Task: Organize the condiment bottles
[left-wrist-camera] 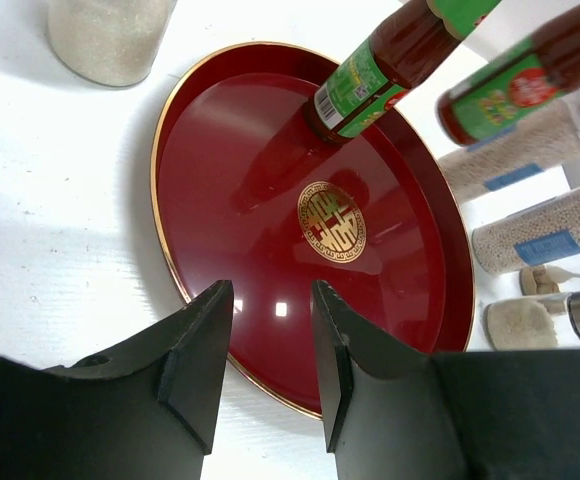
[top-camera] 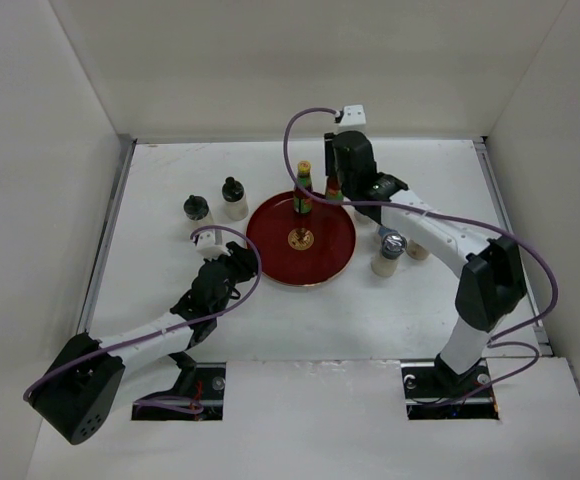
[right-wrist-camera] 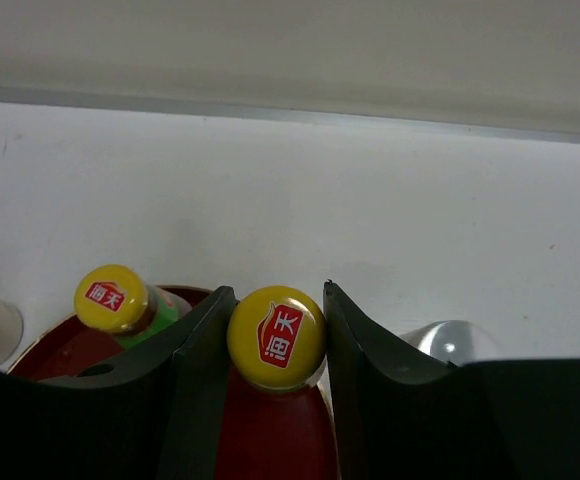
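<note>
One red sauce bottle (top-camera: 303, 192) with a yellow cap stands on the far part of the round red tray (top-camera: 270, 262). My right gripper (top-camera: 336, 180) is shut on the second red sauce bottle (top-camera: 332, 190) at the tray's far right rim. In the right wrist view its jaws press both sides of the yellow cap (right-wrist-camera: 276, 338). Two dark-capped shakers (top-camera: 197, 210) (top-camera: 233, 197) stand left of the tray. A silver-lidded jar (top-camera: 390, 250) stands to its right, with other pale containers partly hidden by the right arm. My left gripper (top-camera: 238, 262) is open and empty at the tray's near left rim.
White walls enclose the table on three sides, with a metal strip along the back. In the left wrist view two pale jars (left-wrist-camera: 530, 165) (left-wrist-camera: 560, 225) and a dark-capped shaker (left-wrist-camera: 560, 318) crowd the tray's right side.
</note>
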`<action>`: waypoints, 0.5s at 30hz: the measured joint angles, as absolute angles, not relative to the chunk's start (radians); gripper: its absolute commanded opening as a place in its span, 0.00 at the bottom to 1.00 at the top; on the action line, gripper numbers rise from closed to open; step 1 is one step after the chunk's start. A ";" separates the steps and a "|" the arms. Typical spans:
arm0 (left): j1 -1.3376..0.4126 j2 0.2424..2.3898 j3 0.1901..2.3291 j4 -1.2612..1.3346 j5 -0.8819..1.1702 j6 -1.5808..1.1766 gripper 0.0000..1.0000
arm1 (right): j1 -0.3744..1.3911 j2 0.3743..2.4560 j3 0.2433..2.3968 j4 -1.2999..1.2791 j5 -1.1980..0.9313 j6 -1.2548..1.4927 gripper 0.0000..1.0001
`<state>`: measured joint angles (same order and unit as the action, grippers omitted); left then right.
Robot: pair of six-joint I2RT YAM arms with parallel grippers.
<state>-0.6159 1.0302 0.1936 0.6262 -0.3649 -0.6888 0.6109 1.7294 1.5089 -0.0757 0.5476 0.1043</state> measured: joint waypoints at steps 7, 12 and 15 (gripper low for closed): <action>-0.616 1.030 0.194 0.626 -0.365 -0.688 0.35 | 0.666 1.774 1.509 -0.059 0.538 0.125 0.23; -0.616 1.027 0.194 0.626 -0.365 -0.689 0.35 | 0.679 1.802 1.505 -0.048 0.531 0.143 0.23; -0.616 1.025 0.194 0.626 -0.365 -0.689 0.35 | 0.682 1.808 1.483 -0.035 0.531 0.151 0.23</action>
<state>-0.6159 1.0248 0.1936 0.6262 -0.3649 -0.6888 0.6815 1.8080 1.4834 -0.0349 0.5308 0.1513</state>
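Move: The bottle already held in the right hand is bound for the red plate, whose centre lies about 10 cm back, 8 cm left and 25 cm below that hand. The standing sauce bottle is about 8 cm left of the hand, barely 1 cm farther out, its middle some 15 cm below; a silver-lidded jar stands roughly 11 cm right and 2 cm back, some 20 cm lower. From the left hand the plate's centre is about 13 cm ahead, 15 cm right and 10 cm below. The held sauce bottle, still gripped by its cap end in the right fingers, travels about 4.5 cm left towards the standing bottle while coming down about as far over the plate. The sideways travel fades near the end and the right hand goes on almost straight down, the grip unchanged and the wrist hardly turning. ##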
